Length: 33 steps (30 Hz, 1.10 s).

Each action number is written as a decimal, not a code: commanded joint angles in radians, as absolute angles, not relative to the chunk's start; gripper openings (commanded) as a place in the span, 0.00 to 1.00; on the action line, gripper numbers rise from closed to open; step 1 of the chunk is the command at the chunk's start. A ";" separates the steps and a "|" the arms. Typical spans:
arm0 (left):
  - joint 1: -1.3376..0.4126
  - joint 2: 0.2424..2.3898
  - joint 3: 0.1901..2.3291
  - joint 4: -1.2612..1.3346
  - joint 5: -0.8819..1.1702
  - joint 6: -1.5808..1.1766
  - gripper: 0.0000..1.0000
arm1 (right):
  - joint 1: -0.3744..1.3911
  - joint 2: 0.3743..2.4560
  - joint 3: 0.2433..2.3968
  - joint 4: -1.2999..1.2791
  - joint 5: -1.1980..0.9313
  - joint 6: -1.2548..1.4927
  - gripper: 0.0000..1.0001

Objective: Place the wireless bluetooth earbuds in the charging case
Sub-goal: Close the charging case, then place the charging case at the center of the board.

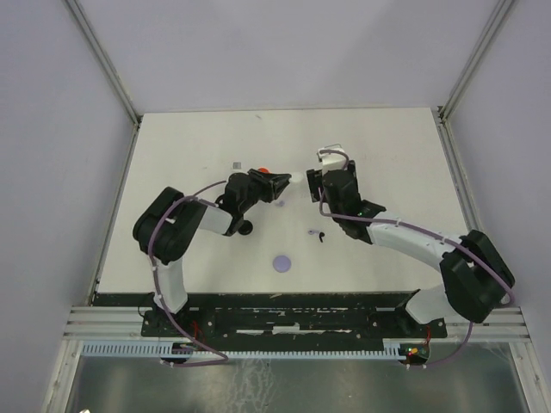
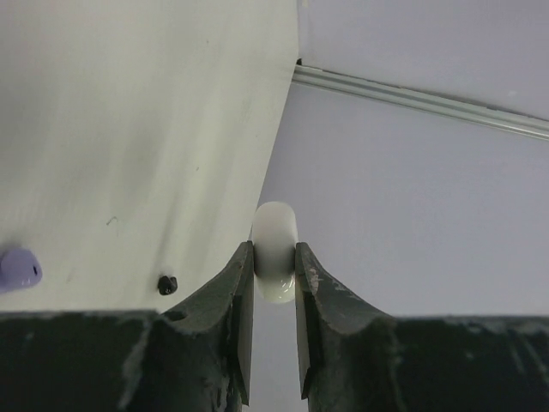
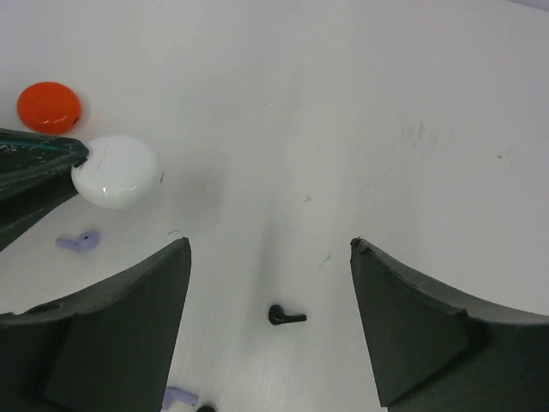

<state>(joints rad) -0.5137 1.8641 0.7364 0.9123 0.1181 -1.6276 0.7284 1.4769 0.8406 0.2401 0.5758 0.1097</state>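
My left gripper (image 2: 274,251) is shut on a white round charging case (image 2: 275,232), held edge-on above the table. The right wrist view shows that same case (image 3: 117,171) at the left gripper's fingertips (image 3: 39,163). My right gripper (image 3: 270,249) stands open above the table, and a black earbud (image 3: 286,316) lies on the surface below the gap between its fingers. A lavender earbud (image 3: 79,242) lies under the white case, and another lavender bud (image 3: 180,396) lies at the bottom edge. In the top view the left (image 1: 287,181) gripper points right and the right (image 1: 312,186) one points to the back.
A red round disc (image 3: 49,106) lies just beyond the white case. A lavender disc (image 1: 282,263) sits nearer the arm bases, with the black earbud (image 1: 318,234) up and right of it. A small grey square (image 1: 235,163) lies further back. Walls enclose the table.
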 commanded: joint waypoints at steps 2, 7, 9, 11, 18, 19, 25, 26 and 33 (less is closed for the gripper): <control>-0.512 2.000 0.895 0.915 0.191 -1.510 0.03 | 0.665 1.322 0.871 0.020 0.568 0.228 0.83; -0.512 2.067 1.011 0.830 0.172 -1.415 0.03 | 0.637 1.270 0.866 -0.063 0.526 0.238 0.84; -0.512 2.081 1.061 0.765 0.162 -1.367 0.03 | 0.630 1.259 0.868 -0.091 0.510 0.247 0.84; -0.513 2.096 1.103 0.720 0.159 -1.333 0.03 | 0.623 1.251 0.864 -0.104 0.500 0.252 0.84; -0.512 2.156 1.225 0.567 0.170 -1.235 0.03 | 0.605 1.245 0.865 -0.120 0.469 0.261 0.84; -0.513 2.163 1.235 0.554 0.174 -1.225 0.03 | 0.603 1.252 0.871 -0.126 0.461 0.262 0.84; -0.513 2.192 1.275 0.501 0.174 -1.178 0.03 | 0.600 1.273 0.904 -0.177 0.376 0.259 0.83; -0.512 2.197 1.282 0.493 0.175 -1.171 0.03 | 0.601 1.272 0.906 -0.186 0.352 0.257 0.83; -0.513 2.231 1.351 0.431 0.195 -1.130 0.18 | 0.602 1.279 0.946 -0.279 0.117 0.239 0.81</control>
<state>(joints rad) -0.5129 2.2143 1.2842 0.4629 0.1703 -1.2102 0.6037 1.2755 0.8761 -0.2268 0.2878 0.2474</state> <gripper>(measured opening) 0.283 0.822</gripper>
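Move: The left gripper already holds the white charging case. Take it to the bare table about 7 cm ahead, 5 cm to the right and 8 cm below. Around it, all some 10 cm lower than the hand: the red case 9 cm ahead and 7 cm left, a purple earbud level with the hand and 2 cm left, a black earbud 3 cm back and 13 cm right. From the open right hand the white case lies about 10 cm left, 4 cm ahead and 4 cm below. Bring the left gripper down and forward with a lean to the right, about 8 cm down in all, keeping its pinch on the white case; ease the descent midway, then sink almost straight towards the bare table, rolling its left side up some 25 degrees. Meanwhile draw the open right gripper off to the right with a small rise, then back and down, tipping its fingers downward. ##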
